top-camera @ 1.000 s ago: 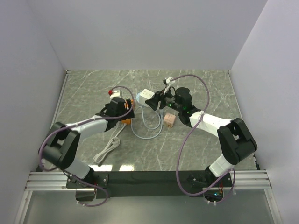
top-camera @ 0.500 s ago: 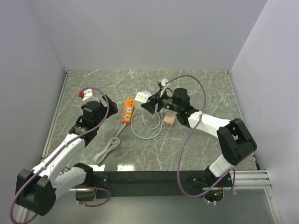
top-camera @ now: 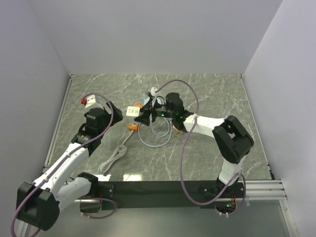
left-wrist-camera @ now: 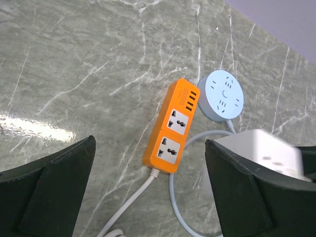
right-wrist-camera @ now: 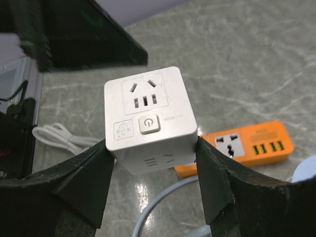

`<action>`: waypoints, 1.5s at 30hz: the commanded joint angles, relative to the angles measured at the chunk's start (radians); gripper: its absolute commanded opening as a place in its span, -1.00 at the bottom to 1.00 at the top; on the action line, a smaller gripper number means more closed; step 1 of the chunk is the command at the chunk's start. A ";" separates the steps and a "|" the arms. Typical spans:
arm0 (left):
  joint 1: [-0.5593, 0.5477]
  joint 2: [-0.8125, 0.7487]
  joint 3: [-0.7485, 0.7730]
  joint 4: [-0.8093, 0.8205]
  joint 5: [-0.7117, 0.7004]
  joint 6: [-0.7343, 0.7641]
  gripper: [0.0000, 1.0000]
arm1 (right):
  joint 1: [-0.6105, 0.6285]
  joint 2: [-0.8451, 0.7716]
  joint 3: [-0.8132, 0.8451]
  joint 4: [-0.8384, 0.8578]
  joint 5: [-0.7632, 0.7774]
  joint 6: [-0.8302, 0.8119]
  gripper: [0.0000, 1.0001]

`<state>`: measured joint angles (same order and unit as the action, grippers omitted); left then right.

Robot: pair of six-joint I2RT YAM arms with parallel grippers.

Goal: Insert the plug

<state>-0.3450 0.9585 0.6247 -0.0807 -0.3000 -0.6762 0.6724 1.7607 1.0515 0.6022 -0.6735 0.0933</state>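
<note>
My right gripper (right-wrist-camera: 153, 148) is shut on the plug, a white cube adapter (right-wrist-camera: 150, 118) with a power button and sockets on its top face. In the top view the white cube (top-camera: 132, 111) hangs over the orange power strip (top-camera: 133, 126), hiding most of it. The strip (left-wrist-camera: 174, 126) lies flat with two sockets and a row of USB ports facing up. My left gripper (left-wrist-camera: 149, 143) (top-camera: 109, 107) is open and empty, raised above the table to the left of the strip. The cube's prongs are hidden.
A round light-blue socket (left-wrist-camera: 223, 95) lies by the strip's far end, its pale cable looping across the marble (top-camera: 153, 138). The strip's white cord is coiled at the front left (top-camera: 112, 159). A pinkish block (top-camera: 177, 129) sits under my right arm.
My left arm rose from the strip and drew back to the left. My right gripper carried the white cube leftward, from beside the strip to above it.
</note>
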 commanded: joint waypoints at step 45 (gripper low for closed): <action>0.011 0.020 -0.036 0.105 0.159 -0.008 0.95 | 0.046 0.292 0.272 -0.173 0.074 -0.079 -0.99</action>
<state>-0.3389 0.9890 0.5930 -0.0109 -0.1535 -0.6777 0.7071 2.0476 1.2976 0.3729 -0.6159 0.0193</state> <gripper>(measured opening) 0.974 0.695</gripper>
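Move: The near outlet of the orange strip, where the white plug cube in the right hand is headed, lies about 2 cm ahead of that hand, 3 cm to its left and 13 cm below. The strip's far outlet is roughly 4 cm beyond the near one, and the round blue socket about 9 cm farther out and 7 cm to the right of the near one. From the empty left hand the near outlet is some 10 cm to the right, level with it and 12 cm down. Downward first, about 5 cm, the right hand brings the held white cube towards the orange strip, then slides it left and forward some 3 cm each way, sinks another 4 cm over the near outlet and stays there, fingertips tipped down about 10 degrees, grip kept. The open left hand edges 2.5 cm right, turning slightly clockwise, and waits beside the cube. ##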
